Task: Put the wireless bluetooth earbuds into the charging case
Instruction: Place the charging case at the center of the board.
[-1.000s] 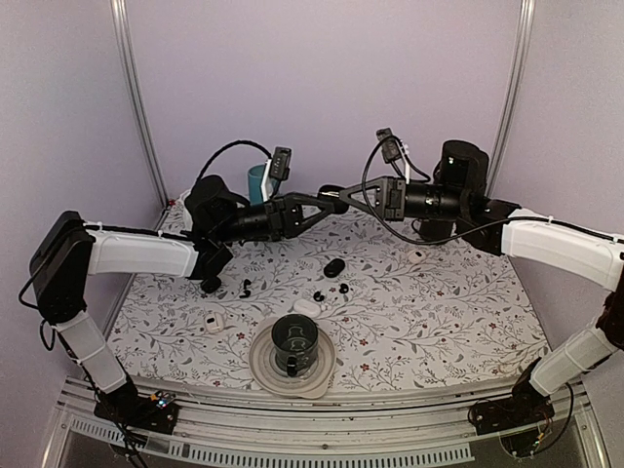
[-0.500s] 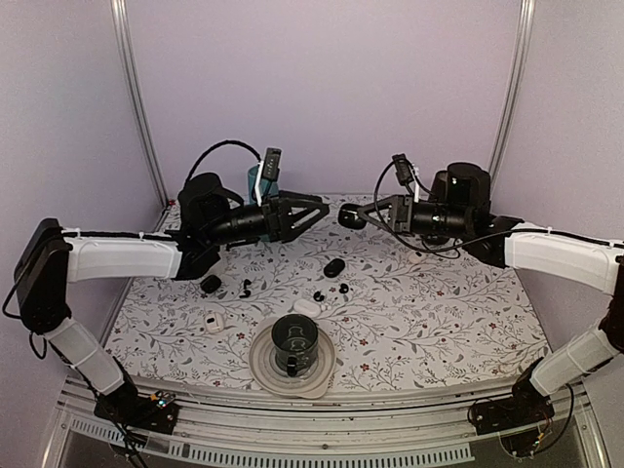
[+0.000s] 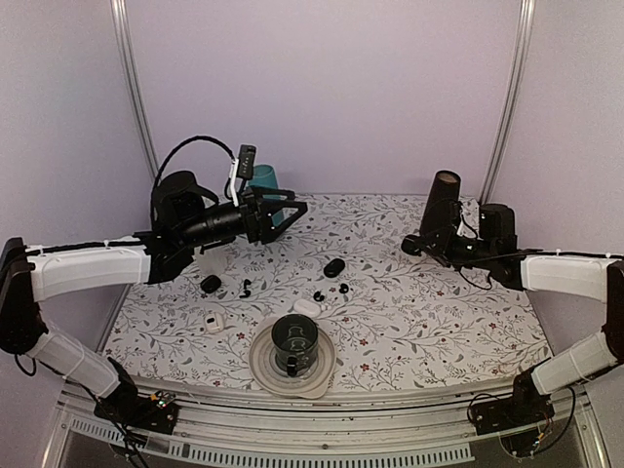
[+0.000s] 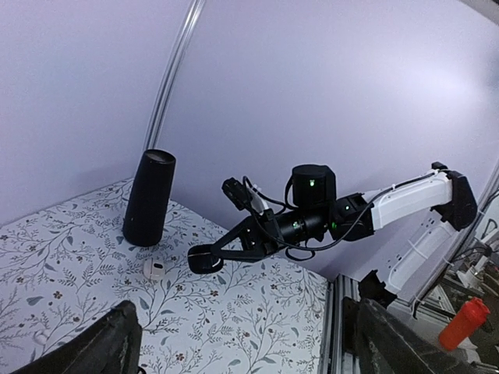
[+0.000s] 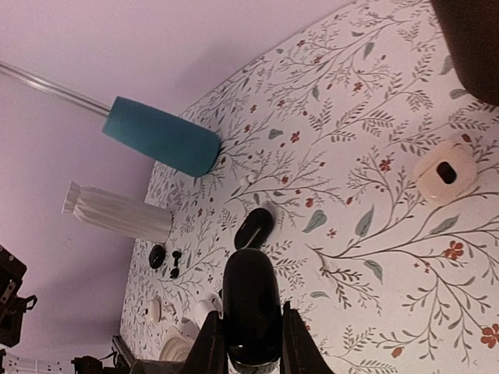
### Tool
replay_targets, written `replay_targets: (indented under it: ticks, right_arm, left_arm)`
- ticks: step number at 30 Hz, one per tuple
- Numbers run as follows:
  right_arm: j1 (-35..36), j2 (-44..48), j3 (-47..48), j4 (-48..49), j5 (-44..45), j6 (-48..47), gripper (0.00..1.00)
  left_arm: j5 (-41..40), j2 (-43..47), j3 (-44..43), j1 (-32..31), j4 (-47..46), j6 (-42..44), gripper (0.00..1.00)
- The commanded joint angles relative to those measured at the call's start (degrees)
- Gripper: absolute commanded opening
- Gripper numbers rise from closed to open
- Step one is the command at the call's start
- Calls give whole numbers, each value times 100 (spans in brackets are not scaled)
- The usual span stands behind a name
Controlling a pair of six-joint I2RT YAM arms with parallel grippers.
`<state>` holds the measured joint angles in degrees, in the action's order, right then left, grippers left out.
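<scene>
My right gripper [image 3: 411,244] is shut on a glossy black pebble-shaped charging case [image 5: 251,308], held above the right side of the table; the left wrist view shows that case [image 4: 204,259] closed between the fingers. My left gripper [image 3: 285,210] hangs open and empty at the back left, its fingers [image 4: 93,347] far apart. Two tiny black earbuds [image 3: 319,295] [image 3: 343,289] lie near the table's middle, and two more [image 3: 245,289] lie further left. A second black case [image 3: 333,266] rests on the table between the arms.
A plate [image 3: 261,366] with a dark cup stands at the front centre, a white case [image 3: 306,307] behind it. A teal cup [image 3: 263,177], a white ribbed cup [image 5: 117,212], a black cylinder [image 3: 441,205], small white cases [image 5: 444,173] [image 3: 214,322] and a black disc [image 3: 211,284] stand around.
The two grippers met at the back centre on the black case. The left gripper opened, let go and drew back left. The right gripper carried the case off to the right.
</scene>
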<state>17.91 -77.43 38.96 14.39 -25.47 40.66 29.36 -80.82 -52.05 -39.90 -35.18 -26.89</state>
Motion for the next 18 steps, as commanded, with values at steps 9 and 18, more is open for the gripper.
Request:
replay_targets:
  ticks: [9, 18]
  right_arm:
    - [-1217, -627, -196, 85, 962, 452, 4]
    - [-1559, -1705, 284, 136, 995, 360, 4]
  left_arm:
    - [-293, 542, 398, 276, 576, 393, 96]
    - [-307, 671, 511, 334, 707, 337, 96]
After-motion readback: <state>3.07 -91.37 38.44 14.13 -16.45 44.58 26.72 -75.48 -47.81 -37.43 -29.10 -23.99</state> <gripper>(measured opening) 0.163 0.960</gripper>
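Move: The right hand already holds the black charging case. The bare table spot it is heading for lies about 5 cm ahead, 13 cm to its right and 16 cm below. The white case stands some 12 cm ahead and 4 cm to the right, also 16 cm down; the dark vase is about 20 cm ahead and 11 cm right, its middle 6 cm lower. From the empty left hand that spot is roughly 12 cm ahead, 39 cm right and 32 cm down. Keeping the black charging case pinched between its fingers, the right hand sweeps about 12 cm to the right and sinks some 10 cm, reaching slightly forward, towards the bare spot beside the white case; the drop steepens late on. The wrist swings clockwise about 25 degrees and tips down. The left hand, open, drifts 3 cm left and a little down. ##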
